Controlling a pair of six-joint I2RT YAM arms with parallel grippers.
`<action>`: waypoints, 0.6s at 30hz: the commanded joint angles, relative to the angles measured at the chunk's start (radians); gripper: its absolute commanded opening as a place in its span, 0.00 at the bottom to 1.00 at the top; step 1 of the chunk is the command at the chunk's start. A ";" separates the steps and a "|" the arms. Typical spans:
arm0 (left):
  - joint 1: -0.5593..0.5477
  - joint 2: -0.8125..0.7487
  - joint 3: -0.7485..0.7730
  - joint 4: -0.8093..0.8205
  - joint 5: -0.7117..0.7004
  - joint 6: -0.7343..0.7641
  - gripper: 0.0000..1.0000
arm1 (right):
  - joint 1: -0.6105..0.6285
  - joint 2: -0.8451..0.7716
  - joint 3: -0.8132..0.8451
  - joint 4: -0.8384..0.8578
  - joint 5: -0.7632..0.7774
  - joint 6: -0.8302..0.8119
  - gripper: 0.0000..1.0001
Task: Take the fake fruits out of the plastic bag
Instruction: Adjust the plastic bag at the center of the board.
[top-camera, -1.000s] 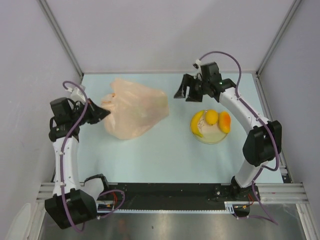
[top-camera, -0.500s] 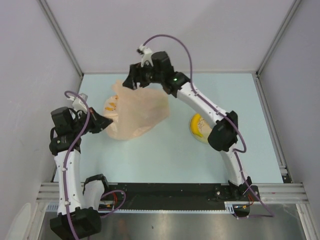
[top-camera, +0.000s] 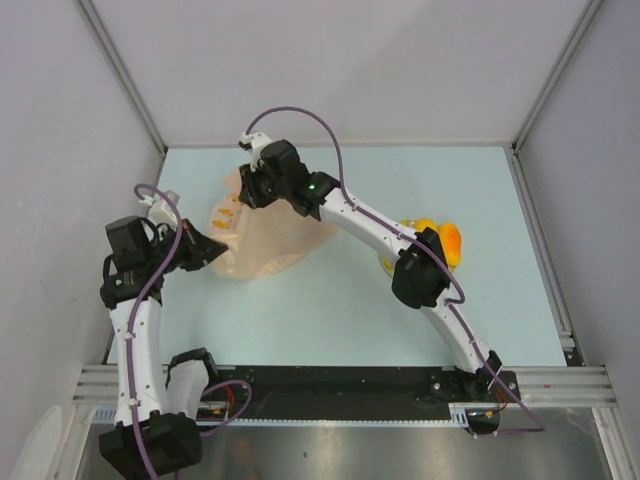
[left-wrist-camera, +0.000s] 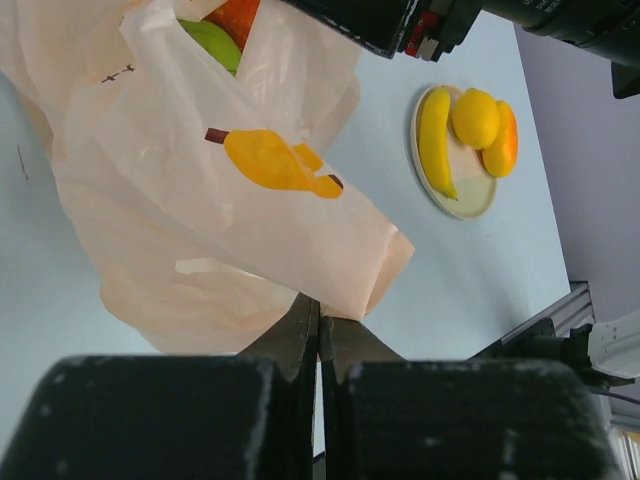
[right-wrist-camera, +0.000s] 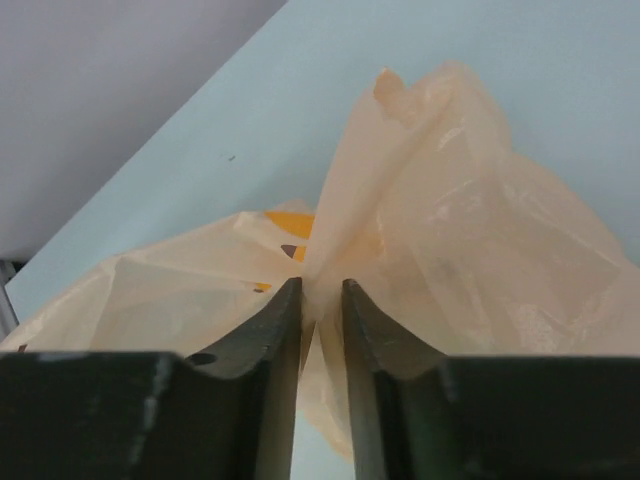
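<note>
The peach plastic bag (top-camera: 270, 235) lies at the table's left with its mouth toward the left arm. My left gripper (left-wrist-camera: 320, 305) is shut on the bag's edge (left-wrist-camera: 355, 285). My right gripper (right-wrist-camera: 320, 285) is reaching over from the far side. It is shut on a gathered fold of the bag (right-wrist-camera: 450, 230), with plastic bunched between its fingers (right-wrist-camera: 280, 330). Inside the bag's mouth show a green apple (left-wrist-camera: 210, 40) and an orange-red fruit (left-wrist-camera: 238, 15). A banana (left-wrist-camera: 435, 140), a lemon (left-wrist-camera: 475, 118) and an orange fruit (left-wrist-camera: 505, 140) lie on the cream plate (left-wrist-camera: 465, 205).
The right arm (top-camera: 375, 225) stretches across the table's middle, and its elbow (top-camera: 415, 275) covers most of the plate in the top view. The orange fruit (top-camera: 450, 242) shows beside the elbow. Grey walls close in the table on three sides.
The right arm has swung left from near the plate to the bag's far side. Its jaws have narrowed onto a fold of plastic. The left gripper has kept its hold.
</note>
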 joint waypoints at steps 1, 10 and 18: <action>-0.009 0.039 0.012 0.128 0.027 -0.044 0.00 | -0.056 -0.012 0.100 0.039 0.114 -0.082 0.17; -0.219 0.415 0.468 0.440 0.020 -0.099 0.00 | -0.263 0.034 0.203 0.442 -0.040 -0.080 0.00; -0.247 0.512 0.890 0.414 0.104 -0.173 0.00 | -0.318 -0.307 -0.163 0.579 -0.115 -0.082 0.00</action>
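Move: The left gripper, shut, already holds one corner of the plastic bag. The loose rim is between the right gripper's half-open fingers, roughly 15 cm ahead and 4 cm to the right of the left hand, about level with it. The bag's body sags around 15 cm below both hands, 7 cm to the right of the right one and level with it front to back. The fruit plate is some 46 cm to the right of the right hand, 3 cm nearer and 22 cm lower. Shut the right fingers on the bag's rim, then swing that hand forward, to the right and up, about 18, 16 and 15 cm, the fingers tipping up and turning clockwise. Keep the left pinch on its corner and carry it forward 15 cm, then mostly up, some 20 cm in all, drifting right as the fingers pitch up about 30 degrees. ##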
